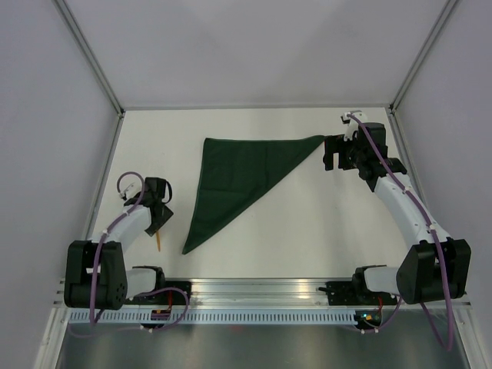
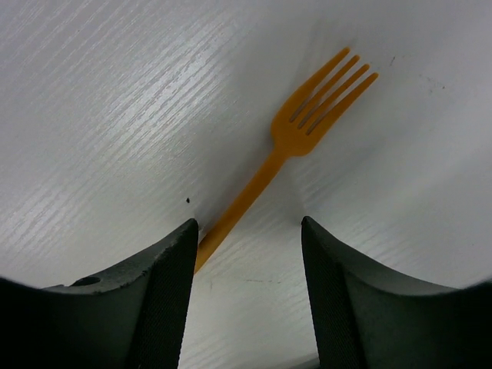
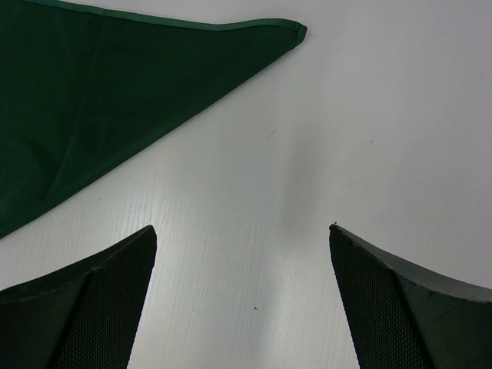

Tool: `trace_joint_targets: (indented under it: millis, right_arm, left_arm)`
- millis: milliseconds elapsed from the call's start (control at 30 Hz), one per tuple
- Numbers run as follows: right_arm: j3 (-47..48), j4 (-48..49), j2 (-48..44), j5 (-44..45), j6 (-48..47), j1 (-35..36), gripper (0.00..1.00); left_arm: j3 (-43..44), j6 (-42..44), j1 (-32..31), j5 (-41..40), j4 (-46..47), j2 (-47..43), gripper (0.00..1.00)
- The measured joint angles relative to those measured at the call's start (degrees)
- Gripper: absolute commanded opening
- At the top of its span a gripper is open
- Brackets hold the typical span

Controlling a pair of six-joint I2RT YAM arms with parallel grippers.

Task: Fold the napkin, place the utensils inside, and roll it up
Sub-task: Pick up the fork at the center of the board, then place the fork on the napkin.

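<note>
The dark green napkin (image 1: pixel 242 178) lies folded into a triangle in the middle of the table, one tip pointing right, one tip pointing down-left. Its right tip shows in the right wrist view (image 3: pixel 115 84). An orange fork (image 2: pixel 296 142) lies flat on the table under my left gripper; in the top view only its end (image 1: pixel 158 244) shows. My left gripper (image 1: pixel 160 215) is open just above the fork's handle, the handle running under the left finger. My right gripper (image 1: pixel 332 152) is open and empty beside the napkin's right tip.
White walls with metal corner posts (image 1: pixel 92 61) enclose the table on the left, back and right. A metal rail (image 1: pixel 254 296) runs along the near edge between the arm bases.
</note>
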Motion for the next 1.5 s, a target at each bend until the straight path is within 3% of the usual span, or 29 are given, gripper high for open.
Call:
trace_joint_targets:
  millis: [200, 433, 700, 900, 1000, 1167, 1267, 1500]
  right_arm:
    - [-0.22, 0.0, 0.04, -0.09, 0.0, 0.0, 0.98]
    - [-0.26, 0.0, 0.37, -0.09, -0.02, 0.0, 0.98]
    - [-0.33, 0.0, 1.05, 0.02, -0.02, 0.0, 0.98]
    - [-0.33, 0.02, 1.09, 0.63, -0.04, 0.0, 0.98]
    - [-0.35, 0.04, 1.09, 1.03, -0.07, 0.0, 0.98]
    - [-0.74, 0.33, 1.09, 2.08, -0.26, 0.0, 0.98]
    - [-0.87, 0.44, 1.09, 2.45, -0.31, 0.0, 0.98]
    - [-0.96, 0.87, 1.11, 3.74, -0.5, 0.0, 0.98]
  left_arm:
    - [3.21, 0.17, 0.24, -0.02, 0.72, 4.66, 0.38]
    - [6.69, 1.46, 0.24, 0.04, 2.58, 9.44, 0.02]
    - [13.27, 7.23, 0.33, 1.84, 3.19, 14.95, 0.02]
    - [23.41, 18.91, 0.35, 5.57, 5.11, 15.12, 0.02]
    - [26.8, 26.49, 0.42, 13.35, 9.84, 14.8, 0.02]
    - [32.17, 36.83, -0.37, 34.51, 14.67, 15.76, 0.02]
    - [36.63, 43.25, -4.7, 41.64, 15.67, 18.75, 0.02]
    - [41.55, 53.27, -18.99, 46.84, 15.58, 27.5, 0.02]
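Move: The fork lies flat on the table almost under the left hand, its middle about 3 cm ahead, with no sideways offset and at fingertip height; its handle runs between the open fingers and its tines point forward. The folded napkin's middle is some 22 cm ahead and 29 cm to the right, its near corner about 5 cm back and 10 cm right, both at table height. From the right hand the fork is roughly 66 cm left, 12 cm back and 17 cm below. The left hand slides level and forward along the fork for about 4 cm while its half-open fingers close, pinching the handle near the fork's middle. Keeping that grip, it lifts steeply forward to some 16 cm, then sweeps about 26 cm to the right towards and over the left part of the folded napkin, the wrist turning roughly 90 degrees clockwise, and sinks about 3 cm at the end. ##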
